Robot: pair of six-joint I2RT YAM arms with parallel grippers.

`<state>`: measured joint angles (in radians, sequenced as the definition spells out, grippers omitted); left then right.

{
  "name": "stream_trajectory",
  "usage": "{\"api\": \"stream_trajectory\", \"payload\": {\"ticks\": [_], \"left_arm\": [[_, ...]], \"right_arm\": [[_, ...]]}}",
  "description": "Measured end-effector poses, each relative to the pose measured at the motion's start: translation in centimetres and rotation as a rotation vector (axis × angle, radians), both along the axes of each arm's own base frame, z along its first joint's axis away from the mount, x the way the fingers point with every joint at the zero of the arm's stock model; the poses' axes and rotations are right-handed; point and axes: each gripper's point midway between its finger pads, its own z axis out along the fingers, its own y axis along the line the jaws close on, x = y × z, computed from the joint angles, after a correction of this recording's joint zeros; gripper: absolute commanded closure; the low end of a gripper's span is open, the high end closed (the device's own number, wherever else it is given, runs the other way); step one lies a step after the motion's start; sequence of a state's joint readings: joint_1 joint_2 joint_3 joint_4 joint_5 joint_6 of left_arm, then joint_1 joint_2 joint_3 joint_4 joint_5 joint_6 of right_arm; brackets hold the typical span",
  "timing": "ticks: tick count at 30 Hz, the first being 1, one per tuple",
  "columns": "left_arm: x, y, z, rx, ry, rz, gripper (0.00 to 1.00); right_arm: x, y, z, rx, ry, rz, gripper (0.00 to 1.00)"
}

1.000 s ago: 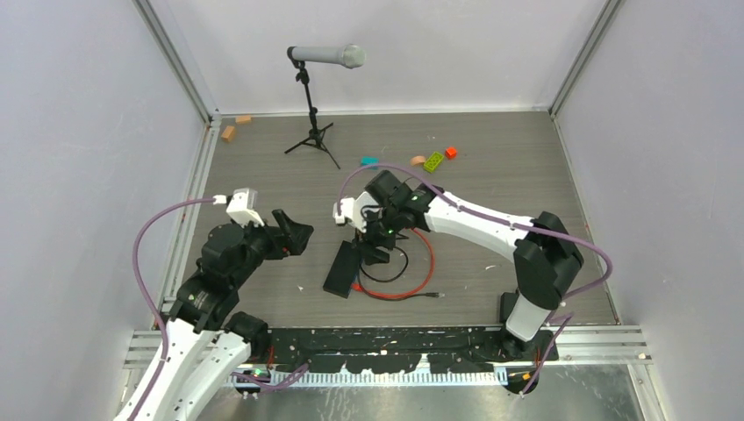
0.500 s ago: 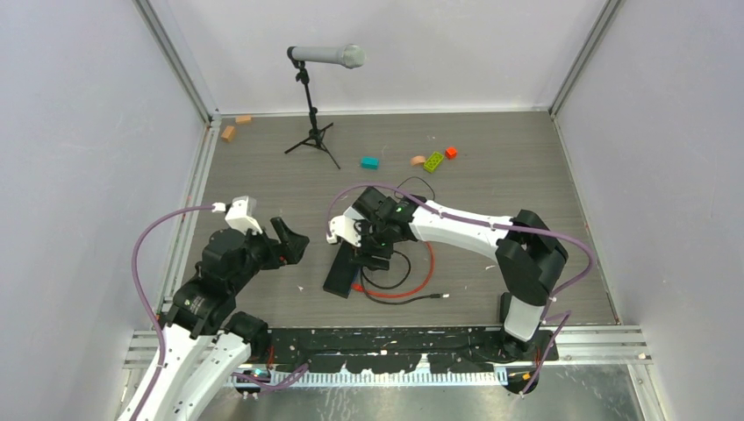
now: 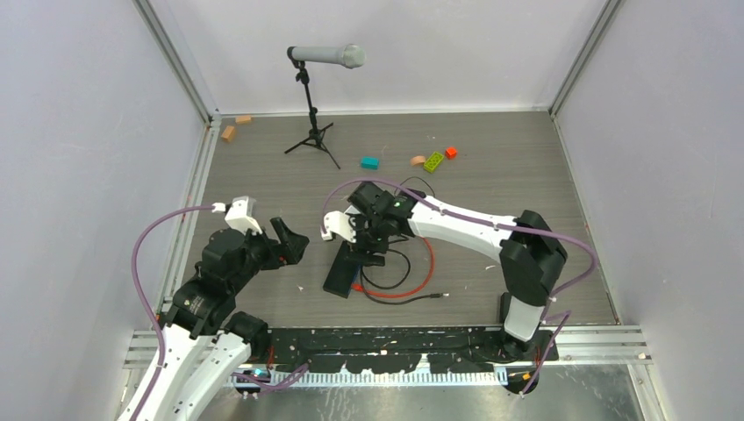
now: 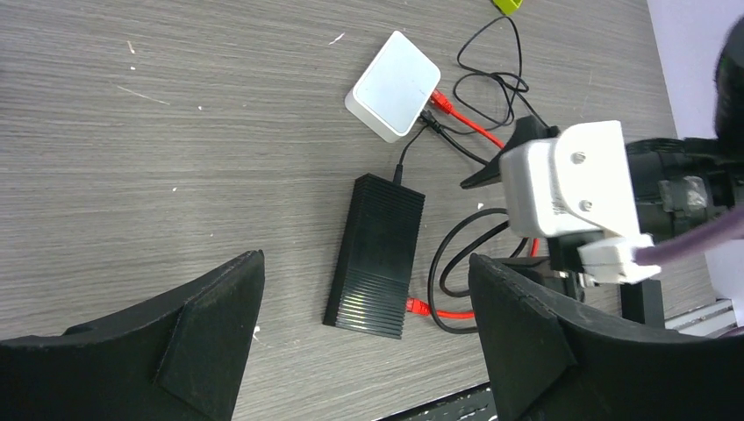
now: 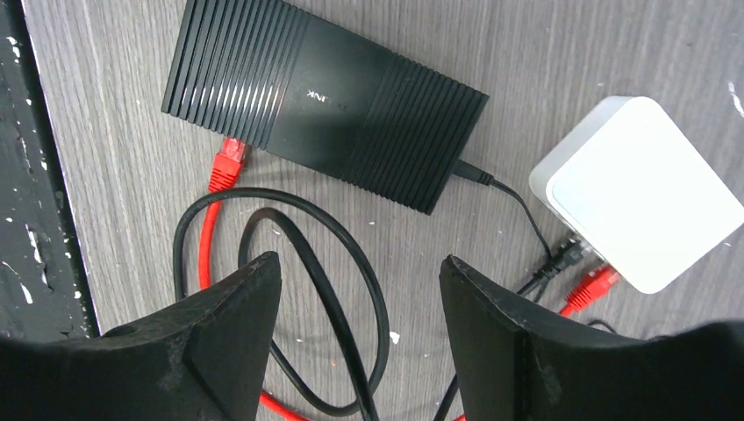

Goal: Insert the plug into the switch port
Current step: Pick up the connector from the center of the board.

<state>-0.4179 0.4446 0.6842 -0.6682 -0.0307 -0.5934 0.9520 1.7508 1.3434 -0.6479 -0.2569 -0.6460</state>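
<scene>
The flat black switch box (image 5: 325,96) lies on the table, in the left wrist view too (image 4: 377,254). The plug (image 5: 230,162) on the red cable (image 3: 430,259) sits end-on against the box's long edge; the switch port itself is hidden on that edge. My right gripper (image 5: 358,263) hovers open just above the coiled black cable (image 5: 289,289), beside the box, holding nothing. My left gripper (image 4: 366,260) is open and empty, well to the left of the box (image 3: 338,272) and pointing at it.
A white square box (image 5: 645,189) with a red and a black connector plugged in lies next to the switch. A microphone stand (image 3: 311,114) and several small coloured blocks (image 3: 433,161) stand at the back. A black cable's loose end (image 3: 439,296) lies near the front.
My right gripper has come down slightly and turned a little, with its jaws a touch wider. My left arm drew back slightly, then held still.
</scene>
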Motion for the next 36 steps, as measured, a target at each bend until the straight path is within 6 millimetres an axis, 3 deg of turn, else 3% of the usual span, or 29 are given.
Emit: {"api": "stream_trajectory", "payload": {"ticks": [4,9,11,16,18,21,27,32,36], "left_arm": [[-0.1,0.1,-0.2,0.006,0.005,-0.001,0.12],[-0.3,0.3,-0.4,0.026,0.008,-0.006,0.12],[-0.3,0.3,-0.5,0.032,0.012,-0.008,0.11],[-0.4,0.4,-0.4,0.037,0.011,-0.009,0.11],[-0.5,0.4,-0.3,0.037,0.011,-0.008,0.11],[-0.5,0.4,-0.3,0.036,0.01,-0.01,0.11],[0.0,-0.8,0.6,-0.008,-0.013,-0.052,0.12],[0.5,-2.9,1.9,-0.076,-0.038,-0.127,0.12],[0.8,-5.0,3.1,-0.138,-0.089,-0.226,0.12]], "right_arm": [[-0.1,0.5,-1.6,-0.051,0.059,0.009,0.29],[-0.5,-0.5,-5.1,-0.151,0.115,0.004,0.32],[-0.4,-0.6,-5.6,-0.166,0.116,0.004,0.4],[-0.3,-0.6,-5.6,-0.163,0.109,0.01,0.81],[-0.3,-0.6,-5.4,-0.151,0.098,0.007,0.9],[-0.7,-1.6,-4.3,-0.115,0.06,-0.001,0.99],[-1.0,-4.4,0.5,0.084,-0.145,-0.079,0.99],[1.1,-6.0,4.8,0.303,-0.344,-0.242,1.0],[3.6,-7.6,5.9,0.418,-0.437,-0.434,1.0]]}}
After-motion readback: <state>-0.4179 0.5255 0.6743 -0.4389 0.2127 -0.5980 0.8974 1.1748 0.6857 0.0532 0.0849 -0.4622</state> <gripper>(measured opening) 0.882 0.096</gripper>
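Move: A strand of the black cable's coil lies practically straight below the open right hand, about 6 cm down and 1 cm to its right. At much the same height, the black box is 8 cm left and 2 cm back, the white box 11 cm ahead and 4 cm left, and the cable's loose plug 16 cm right and 9 cm back. From the left hand, that strand is about 19 cm right, 1 cm ahead and 17 cm down. The right hand sinks about 5.5 cm onto the black cable's coil, stops there while its fingers close and pinch the cable, then lifts it some 11 cm while carrying it 7 cm to the right and 4 cm forward, the fingers swinging up and forward by roughly 40 degrees. Only as that hand climbs does the empty left hand, still open, drift about 5 cm right and 3 cm up towards it, turning some 15 degrees clockwise. ##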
